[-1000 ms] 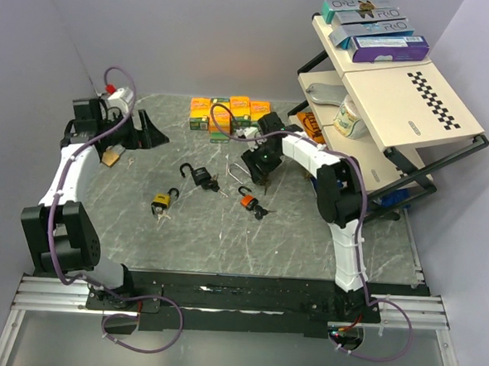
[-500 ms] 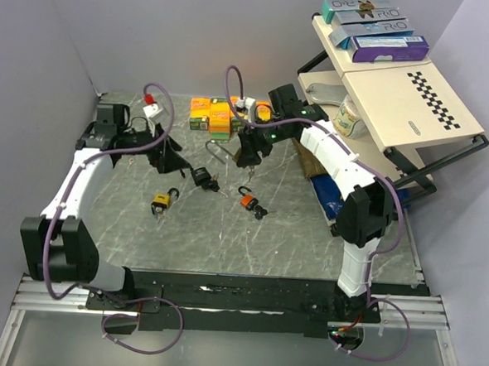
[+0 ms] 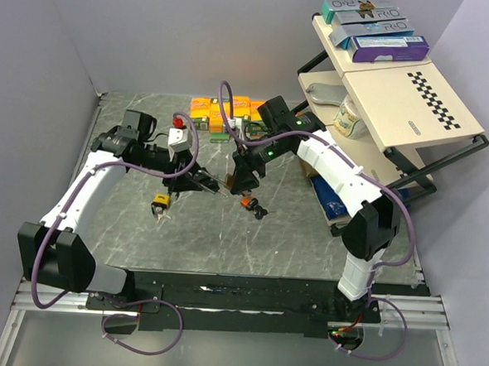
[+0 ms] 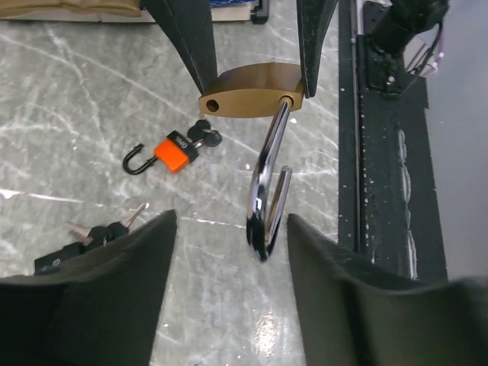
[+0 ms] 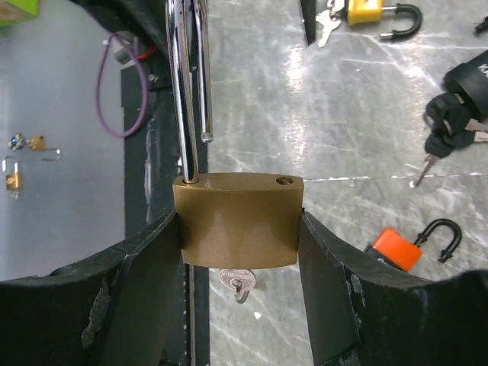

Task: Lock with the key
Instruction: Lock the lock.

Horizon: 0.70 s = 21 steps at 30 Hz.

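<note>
A brass padlock [image 5: 238, 221] hangs above the table with my right gripper [image 5: 238, 232] shut on its body. Its steel shackle [image 5: 187, 84] stands swung open, and a small key [image 5: 238, 279] sits in the keyhole underneath. In the left wrist view the same padlock [image 4: 252, 93] shows between the right fingers. The shackle [image 4: 267, 191] points toward my left gripper [image 4: 229, 297], which is open. The shackle's bend lies between the left fingers [image 4: 114, 290] without touching them. In the top view both grippers meet mid-table, left [image 3: 207, 181] and right [image 3: 241, 176].
An orange padlock [image 3: 247, 202] with keys and a yellow padlock [image 3: 160, 202] lie on the table. A black padlock [image 4: 57, 259] with keys lies under the left arm. Small boxes [image 3: 224, 111] line the back; a shelf rack [image 3: 382, 100] stands at the right.
My left arm swung from the far left corner to the table's middle, and its jaws narrowed. My right arm carried the brass padlock toward the left arm.
</note>
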Motion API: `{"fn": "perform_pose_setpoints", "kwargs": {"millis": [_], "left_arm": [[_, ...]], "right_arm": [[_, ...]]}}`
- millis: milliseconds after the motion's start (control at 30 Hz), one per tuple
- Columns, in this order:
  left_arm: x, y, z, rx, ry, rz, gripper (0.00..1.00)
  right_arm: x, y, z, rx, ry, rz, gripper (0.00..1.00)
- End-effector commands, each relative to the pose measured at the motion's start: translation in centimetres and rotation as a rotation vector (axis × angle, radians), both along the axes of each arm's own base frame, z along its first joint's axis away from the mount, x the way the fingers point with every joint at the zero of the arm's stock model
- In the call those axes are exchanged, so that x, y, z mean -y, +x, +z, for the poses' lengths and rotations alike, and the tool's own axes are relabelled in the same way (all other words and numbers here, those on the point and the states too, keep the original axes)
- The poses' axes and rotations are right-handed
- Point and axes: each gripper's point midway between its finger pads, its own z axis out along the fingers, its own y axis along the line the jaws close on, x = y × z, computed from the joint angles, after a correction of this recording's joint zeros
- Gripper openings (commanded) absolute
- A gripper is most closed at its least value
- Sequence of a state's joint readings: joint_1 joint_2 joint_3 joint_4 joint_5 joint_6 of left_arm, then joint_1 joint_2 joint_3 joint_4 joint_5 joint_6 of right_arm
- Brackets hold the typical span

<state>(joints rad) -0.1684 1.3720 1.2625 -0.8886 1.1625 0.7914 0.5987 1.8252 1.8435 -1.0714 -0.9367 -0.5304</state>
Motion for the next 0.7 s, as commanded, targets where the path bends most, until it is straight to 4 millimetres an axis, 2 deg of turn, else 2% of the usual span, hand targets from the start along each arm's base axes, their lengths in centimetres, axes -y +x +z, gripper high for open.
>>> {"fn": "perform_pose_setpoints", "kwargs": {"millis": [0,67,100,167,233,300,333,367,400,433,500,533,567,600,633,667], "left_arm": [[1.4,-1.0,1.8,0.075,-0.055,-0.064,0.48],[1.6,-1.1,2.4,0.093,-0.069,-0.059,0.35],[1.6,-1.2,2.6,0.073,-0.076,-0.047,0.23],[1.8,-1.2,3.3,0.066,-0.095,-0.028,0.10],[2.0,-1.2,3.4,0.065,-0.104,-0.024,0.01],[2.0,-1.4,3.7,0.053,-0.109,-0.016,0.01],[2.1,-1.5,4.0,0.042,-0.116,-0.012,0.01],[2.2,-1.3,4.6,0.008,-0.133,0.011,0.01],[2.2,-1.1,5.1,-0.006,-0.145,0.020,0.01],[2.3,-1.0,5.9,-0.017,-0.165,0.023,0.01],[2.5,-0.4,7.7,-0.067,-0.212,0.064,0.01],[2.5,-0.3,8.0,-0.081,-0.227,0.093,0.01],[2.7,-0.2,9.5,-0.102,-0.274,0.115,0.01],[2.7,-0.3,9.3,-0.127,-0.289,0.131,0.01],[2.6,-0.5,10.0,-0.120,-0.309,0.144,0.01],[2.7,-0.8,10.6,-0.157,-0.331,0.158,0.01]], "right_arm": [[0.0,-2.6,3.8,0.041,0.116,0.091,0.00],[-0.1,-3.0,3.8,0.045,0.121,0.109,0.00],[-0.1,-3.1,3.8,0.041,0.122,0.112,0.00],[-0.2,-3.6,4.0,0.022,0.130,0.123,0.00],[-0.3,-3.8,4.2,0.012,0.137,0.128,0.00],[-0.4,-3.8,4.6,0.007,0.152,0.132,0.00],[-0.4,-3.8,4.7,-0.007,0.154,0.124,0.05],[-0.3,-3.5,5.0,-0.014,0.170,0.114,0.18],[-0.1,-3.2,5.3,-0.023,0.179,0.102,0.37],[0.1,-3.0,5.5,-0.054,0.183,0.078,0.69],[0.8,-1.6,6.1,-0.043,0.223,0.026,0.91],[1.1,-1.2,6.3,-0.062,0.232,-0.006,0.99],[1.3,-0.6,6.9,-0.007,0.276,-0.019,0.99],[1.9,0.1,7.2,0.017,0.297,-0.046,0.99],[2.3,-0.2,8.5,0.061,0.328,-0.062,0.99],[2.6,-0.2,7.6,0.068,0.328,-0.077,0.99]]}}
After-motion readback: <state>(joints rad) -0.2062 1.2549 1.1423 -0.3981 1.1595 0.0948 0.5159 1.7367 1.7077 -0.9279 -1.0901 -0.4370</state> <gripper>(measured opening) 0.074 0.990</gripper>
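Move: The right hand still holds the brass padlock's body, with the open shackle's curved end about 6 cm to its left and slightly higher. That end already stands between the left hand's open fingers, roughly 1 cm back and 1 cm right of its hand point; the body is some 7 cm to the left hand's right and 1 cm back. On the table some 23 cm below, the orange padlock lies about 7 cm ahead and 11 cm right of the left hand, the black padlock about 13 cm ahead, 1 cm left. The left hand eases back about 2.5 cm and slightly right, shutting its fingers on the curved end of the shackle while the right hand keeps the brass body gripped almost in place. Then the right fingers spread wide and let go of the body, that hand rising about 2 cm and drifting slightly right, as the left hand, still pinching the shackle, lifts some 3 cm and comes forward again, tilting roughly 15 degrees. ##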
